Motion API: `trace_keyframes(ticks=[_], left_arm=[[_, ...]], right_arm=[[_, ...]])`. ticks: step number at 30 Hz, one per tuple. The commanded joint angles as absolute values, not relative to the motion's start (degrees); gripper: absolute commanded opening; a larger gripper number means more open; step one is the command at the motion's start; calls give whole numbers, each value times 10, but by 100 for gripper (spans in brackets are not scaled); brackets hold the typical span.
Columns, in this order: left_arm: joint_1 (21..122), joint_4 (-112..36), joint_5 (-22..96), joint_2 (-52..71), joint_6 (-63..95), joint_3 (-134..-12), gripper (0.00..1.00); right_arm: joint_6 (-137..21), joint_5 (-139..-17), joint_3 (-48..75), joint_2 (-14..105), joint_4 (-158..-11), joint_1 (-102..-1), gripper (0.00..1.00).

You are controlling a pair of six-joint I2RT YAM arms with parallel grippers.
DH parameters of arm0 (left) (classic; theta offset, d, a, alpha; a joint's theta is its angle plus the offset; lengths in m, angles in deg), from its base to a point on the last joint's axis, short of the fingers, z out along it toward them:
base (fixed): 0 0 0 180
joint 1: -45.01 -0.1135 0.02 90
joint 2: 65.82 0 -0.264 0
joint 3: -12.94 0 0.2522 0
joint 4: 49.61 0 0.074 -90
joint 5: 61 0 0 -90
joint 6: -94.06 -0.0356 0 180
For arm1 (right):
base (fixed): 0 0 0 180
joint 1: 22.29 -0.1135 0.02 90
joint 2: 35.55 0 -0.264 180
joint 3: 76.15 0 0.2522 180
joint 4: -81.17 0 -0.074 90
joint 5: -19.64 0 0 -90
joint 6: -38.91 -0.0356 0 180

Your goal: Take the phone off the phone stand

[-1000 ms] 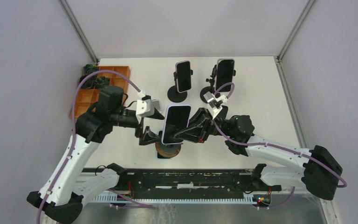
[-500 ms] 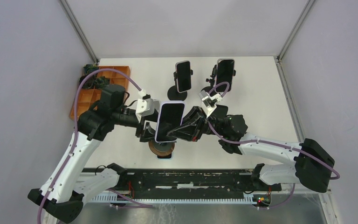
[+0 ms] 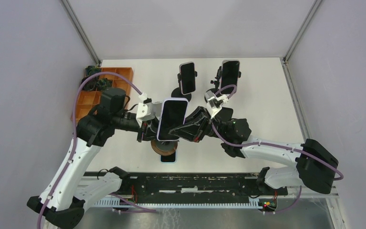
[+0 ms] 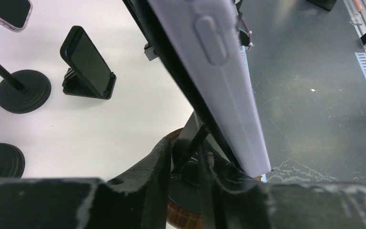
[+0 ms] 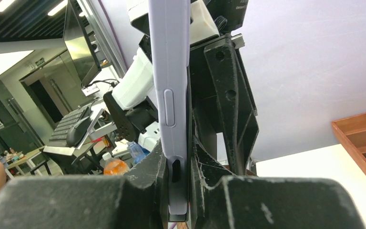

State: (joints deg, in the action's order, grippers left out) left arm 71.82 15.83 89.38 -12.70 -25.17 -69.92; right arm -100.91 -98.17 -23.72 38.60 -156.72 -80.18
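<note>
The phone (image 3: 171, 119) has a lavender case and a dark screen, and it tilts above the phone stand's round wooden base (image 3: 164, 149). My right gripper (image 3: 185, 130) is shut on the phone's lower edge. The right wrist view shows the fingers clamped on the case (image 5: 171, 95), with the gripper (image 5: 178, 191) at its bottom end. My left gripper (image 3: 148, 132) is shut on the stand's thin black stem (image 4: 187, 155). In the left wrist view the phone (image 4: 214, 71) slants above the wooden base (image 4: 186, 217). I cannot tell whether the phone still touches the cradle.
Two more phones stand on black round-base stands at the back (image 3: 187, 78) (image 3: 230, 75). An orange compartment tray (image 3: 91, 98) sits at the back left. The left wrist view shows a small black wedge stand with a phone (image 4: 88, 62).
The phone has moved up and to the left in my right gripper, away from the wooden base. Both arms have shifted slightly left, and the left gripper stays on the stand.
</note>
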Motion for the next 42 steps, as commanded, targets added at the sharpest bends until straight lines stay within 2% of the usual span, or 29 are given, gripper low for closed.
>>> trace_keyframes(ticks=[1, 4, 6, 13, 18, 21, 23, 25, 42], left_arm=[[723, 111, 869, -123, -232, -710, 28], [724, 94, 853, -128, -209, -710, 9], [723, 87, 842, -132, -199, -712, 2], [724, 86, 848, -145, -202, -711, 2], [723, 126, 868, -141, -246, -719, 2], [724, 153, 872, -137, -276, -728, 2], [723, 165, 873, -137, -290, -733, 2], [723, 172, 870, -138, -301, -734, 2], [723, 200, 851, -160, -347, -722, 2]], right_arm=[[-1018, -920, -221, 370, -1659, -819, 0], [-1025, -915, -232, 367, -1677, -818, 0], [-1033, -914, -240, 367, -1694, -818, 0], [-1039, -913, -255, 366, -1692, -823, 2], [-1026, -908, -262, 356, -1667, -823, 27], [-1008, -906, -256, 343, -1633, -822, 32], [-989, -904, -248, 334, -1597, -822, 42], [-970, -900, -243, 323, -1559, -821, 46], [-961, -902, -257, 252, -1478, -774, 44]])
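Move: Just off the left fingertips, about 2 cm to their right and level with them, is the stand's neck. The phone's middle lies some 4 cm right of the left hand, 3 cm ahead and 6 cm above; the round base hangs 2 cm right, 2 cm back and 6 cm below it. From the right hand, which pinches the phone's lower part, the phone's middle is about 3 cm ahead, 1 cm left and 2 cm up, and the neck roughly 3 cm left, 1 cm back and 4 cm down. Closing almost shut on the stand's neck, the left fingers pinch it and hold the stand in the air, easing about 1 cm left. The right hand first keeps its pinch, rising and going forward about 1 cm, then opens to nearly half and sinks back; with the phone still between its loosened fingers it goes right and forward, about 2.5 cm each in all, turning some 10 degrees clockwise. ##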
